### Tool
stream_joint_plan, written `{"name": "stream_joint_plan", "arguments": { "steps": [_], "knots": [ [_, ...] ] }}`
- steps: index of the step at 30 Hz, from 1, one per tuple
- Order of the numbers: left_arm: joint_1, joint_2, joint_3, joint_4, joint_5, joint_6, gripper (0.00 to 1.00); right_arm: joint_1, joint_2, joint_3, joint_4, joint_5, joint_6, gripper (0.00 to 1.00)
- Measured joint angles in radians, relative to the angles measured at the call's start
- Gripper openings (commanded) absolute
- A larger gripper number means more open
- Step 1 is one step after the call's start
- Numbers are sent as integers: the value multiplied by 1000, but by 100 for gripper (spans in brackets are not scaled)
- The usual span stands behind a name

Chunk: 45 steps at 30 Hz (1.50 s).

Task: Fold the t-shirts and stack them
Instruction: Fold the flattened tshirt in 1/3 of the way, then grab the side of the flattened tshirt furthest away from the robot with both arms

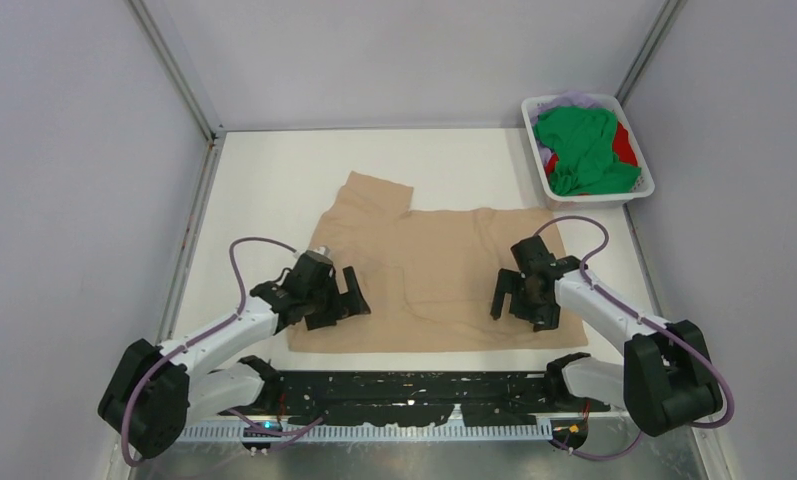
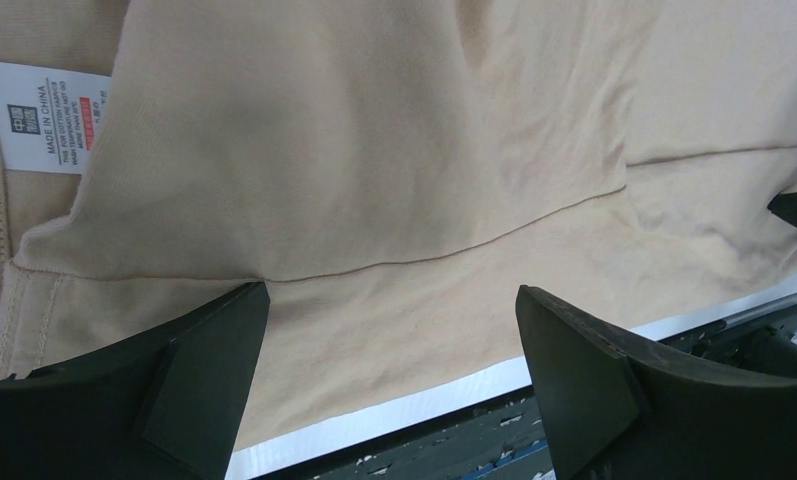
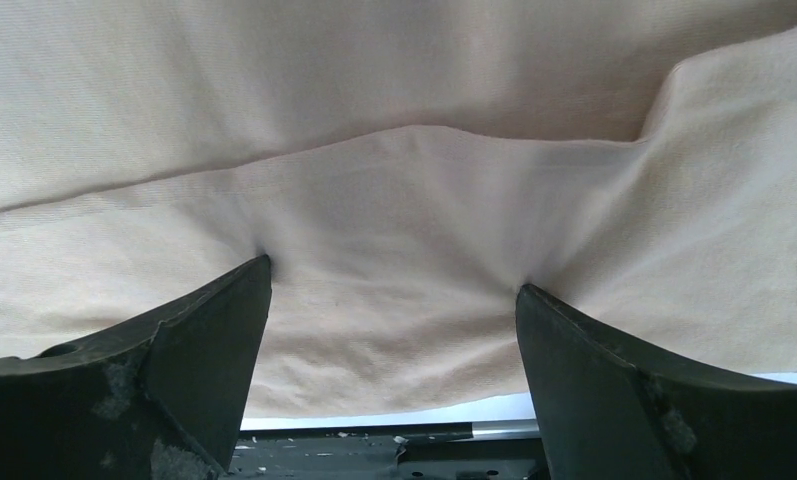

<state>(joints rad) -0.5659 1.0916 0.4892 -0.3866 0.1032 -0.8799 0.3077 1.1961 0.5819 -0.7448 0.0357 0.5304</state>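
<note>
A large beige-tan t-shirt [image 1: 434, 270] lies spread on the white table, with one fold laid over its lower part. My left gripper [image 1: 348, 297] is open over the shirt's near left part. In the left wrist view it [image 2: 391, 290] straddles the shirt [image 2: 374, 150] just above the hem, and a white care label [image 2: 49, 120] shows at the left. My right gripper [image 1: 514, 298] is open on the near right part. In the right wrist view [image 3: 394, 275] its fingertips [image 3: 259, 275] press dimples into the cloth [image 3: 394, 200]. Green [image 1: 584, 150], red [image 1: 626, 143] and lilac [image 1: 564, 100] shirts lie in the basket.
A white slatted basket [image 1: 642, 190] stands at the far right corner of the table. A black mounting strip [image 1: 414, 395] runs along the near edge, just beyond the shirt's hem. Grey walls enclose the table on three sides.
</note>
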Motion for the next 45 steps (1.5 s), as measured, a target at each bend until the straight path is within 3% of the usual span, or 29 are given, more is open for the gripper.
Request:
{"name": "stream_joint_plan", "arguments": {
  "steps": [6,22,30,35,38,41,45],
  "knots": [
    [-68,-49,-14,-55,-42,-39,100,31,-30,-18,-15,-4,27,95],
    [-93,-355,-123,-196,-68,-98,100,101,-201,-76,-128,-53,166,95],
    [-93,-352,35,-230,-132,-50,100,101,-335,1,-106,0,172,95],
    [-36,-225,224,-226,-183,27,100,101,-350,111,-9,80,139,95],
    [75,-71,352,-182,-160,89,100,97,-354,129,45,141,122,95],
    [185,157,509,-148,-123,166,100,77,-351,129,93,177,102,95],
    [267,507,855,-171,-75,298,100,10,-333,125,178,180,67,95]
  ]
}}
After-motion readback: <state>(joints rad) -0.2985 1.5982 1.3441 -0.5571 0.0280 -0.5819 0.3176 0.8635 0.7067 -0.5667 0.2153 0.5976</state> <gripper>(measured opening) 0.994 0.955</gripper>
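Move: Both open hands already rest on the near part of the shirt. From the left hand, the shirt's middle lies about 20 cm right and 6 ahead, its near edge 12 cm straight back, and the left sleeve 27 ahead, 7 right. From the right hand, the shirt's middle is some 24 cm left and 6 ahead, the near edge 11 straight back, and the far right corner 25 ahead, 8 right. Both open hands drag the shirt back about 5 cm, lift some 13, then swing forward, the left much farther. ##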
